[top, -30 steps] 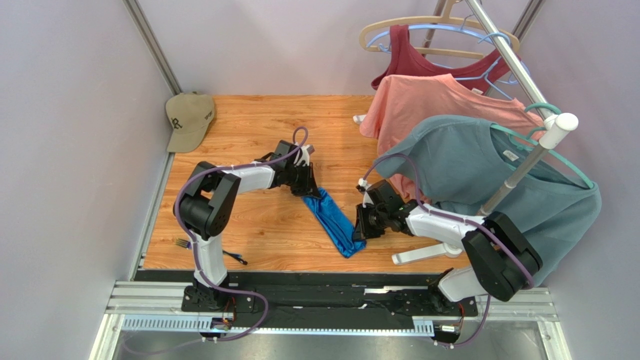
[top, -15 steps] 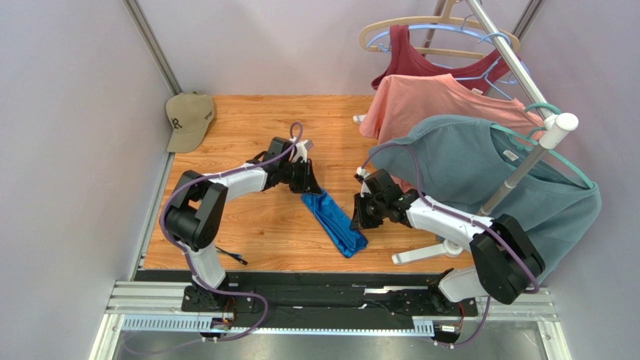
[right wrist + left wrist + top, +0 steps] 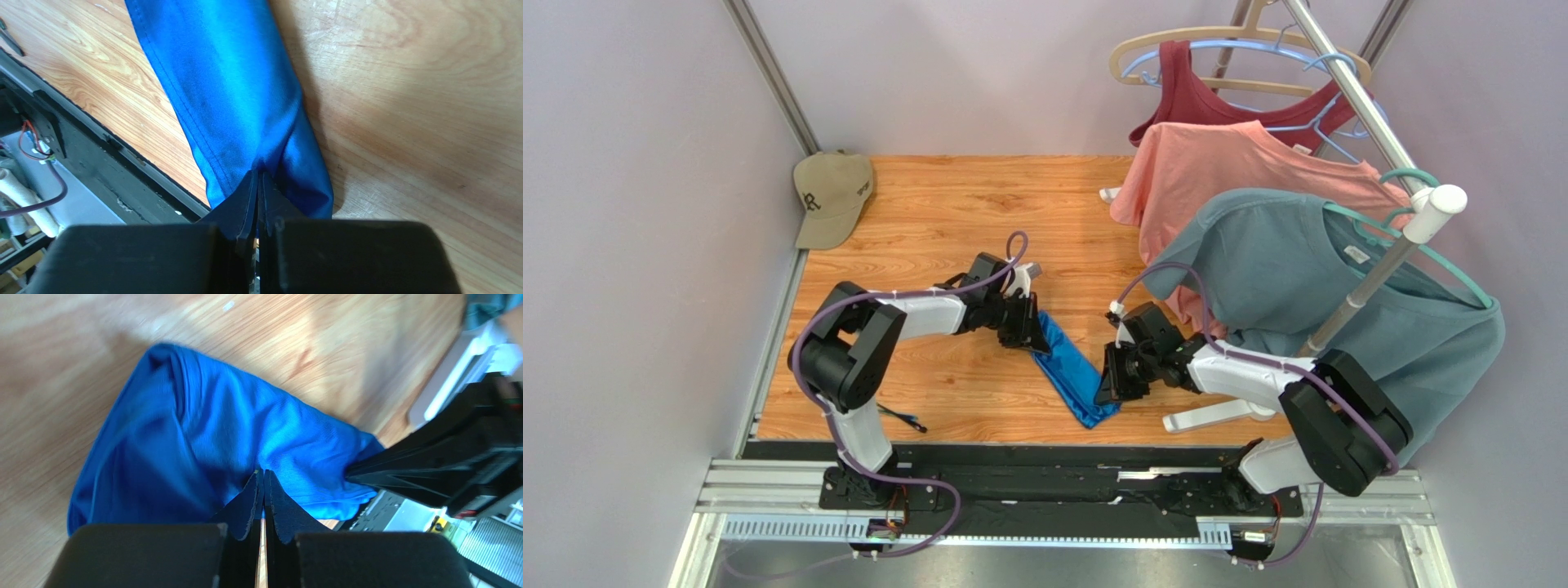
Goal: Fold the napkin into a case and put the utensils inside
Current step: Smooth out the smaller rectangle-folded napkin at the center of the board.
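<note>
The napkin [image 3: 1075, 377] is a royal-blue cloth folded into a narrow strip, lying slantwise on the wooden table between the two arms. My left gripper [image 3: 1036, 338] sits at its far upper end; in the left wrist view its jaws [image 3: 264, 473] are shut, and the napkin [image 3: 245, 441] puckers at the tips. My right gripper [image 3: 1107, 390] is at the near lower end. There the napkin [image 3: 233, 92] gathers into its shut tips [image 3: 259, 176]. One thin dark utensil [image 3: 906, 422] lies near the left arm's base; any others are hidden.
A tan cap [image 3: 832, 194] lies at the far left corner. Red [image 3: 1222, 104], pink [image 3: 1234, 172] and teal-grey [image 3: 1308, 282] shirts hang from a rack [image 3: 1382, 257] over the right side; its white foot [image 3: 1210, 417] rests by my right arm. A black rail [image 3: 1051, 453] borders the near edge.
The left gripper moved nearer, still at the napkin's upper end. The right gripper shifted slightly toward the far side, then back, still at the lower end. The strip now looks narrower.
</note>
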{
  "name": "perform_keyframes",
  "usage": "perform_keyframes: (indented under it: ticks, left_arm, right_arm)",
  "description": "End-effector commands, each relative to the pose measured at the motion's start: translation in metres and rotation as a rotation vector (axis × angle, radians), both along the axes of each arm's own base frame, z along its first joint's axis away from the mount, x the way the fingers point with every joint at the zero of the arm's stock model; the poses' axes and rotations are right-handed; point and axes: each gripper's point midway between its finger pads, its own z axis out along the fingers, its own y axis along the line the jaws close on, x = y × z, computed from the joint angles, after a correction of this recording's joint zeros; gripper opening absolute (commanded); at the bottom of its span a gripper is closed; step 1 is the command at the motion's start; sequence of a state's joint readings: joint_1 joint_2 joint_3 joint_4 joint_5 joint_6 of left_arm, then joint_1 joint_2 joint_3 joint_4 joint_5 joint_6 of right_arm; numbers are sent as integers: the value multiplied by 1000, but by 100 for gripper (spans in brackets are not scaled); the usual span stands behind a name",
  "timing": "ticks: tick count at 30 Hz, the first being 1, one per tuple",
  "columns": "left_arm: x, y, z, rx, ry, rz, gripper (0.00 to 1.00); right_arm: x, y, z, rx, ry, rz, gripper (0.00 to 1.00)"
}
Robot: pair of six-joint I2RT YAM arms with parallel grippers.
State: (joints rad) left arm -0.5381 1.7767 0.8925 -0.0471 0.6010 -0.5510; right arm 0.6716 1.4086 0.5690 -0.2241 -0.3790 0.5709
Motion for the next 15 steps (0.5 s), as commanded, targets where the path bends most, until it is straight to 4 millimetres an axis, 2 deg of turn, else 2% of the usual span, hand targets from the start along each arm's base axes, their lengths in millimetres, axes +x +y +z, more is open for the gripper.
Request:
perform_keyframes:
  ticks: [1, 4, 7, 8, 10, 11, 13, 14, 15]
  left_arm:
    - [-4, 12, -13, 66, -6, -12, 5]
    - [0, 12, -3, 57, -49, -7, 6]
    - [6, 10, 11, 47, -94, -8, 6]
    - [8, 11, 14, 50, -106, -10, 6]
    - [13, 8, 26, 42, -127, -5, 6]
    - [15, 8, 31, 38, -129, 6, 6]
    - [23, 10, 47, 48, -162, 46, 8]
    - [27, 11, 54, 47, -167, 80, 9]
    - [28, 14, 68, 44, -187, 107, 9]
  right_arm:
    - [-4, -17, -24, -84, -1, -35, 1]
    - [0, -16, -18, -87, -29, -19, 1]
    - [9, -11, 2, -86, -94, 22, 2]
    - [18, -5, 15, -74, -135, 34, 2]
    - [21, -2, 29, -90, -190, 78, 5]
    - [30, 5, 44, -77, -232, 82, 9]
    - [33, 9, 54, -94, -271, 119, 19]
    - [43, 12, 64, -110, -312, 117, 34]
    - [46, 16, 70, -123, -338, 133, 41]
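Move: The folded napkin slants under both hands, its middle about 4 cm back and 5 cm right of the left fingertips and a centimetre or so lower. From the right hand that middle lies some 4 cm ahead and 6 cm left, about 1 cm below; the napkin's near end is about 3 cm back and 1 cm left. The white rack foot stands roughly 17 cm right and 2 cm back of the right hand. Right hand lifts about 3 cm and forward off the napkin, opening partway; left dips, slides left, rises. ##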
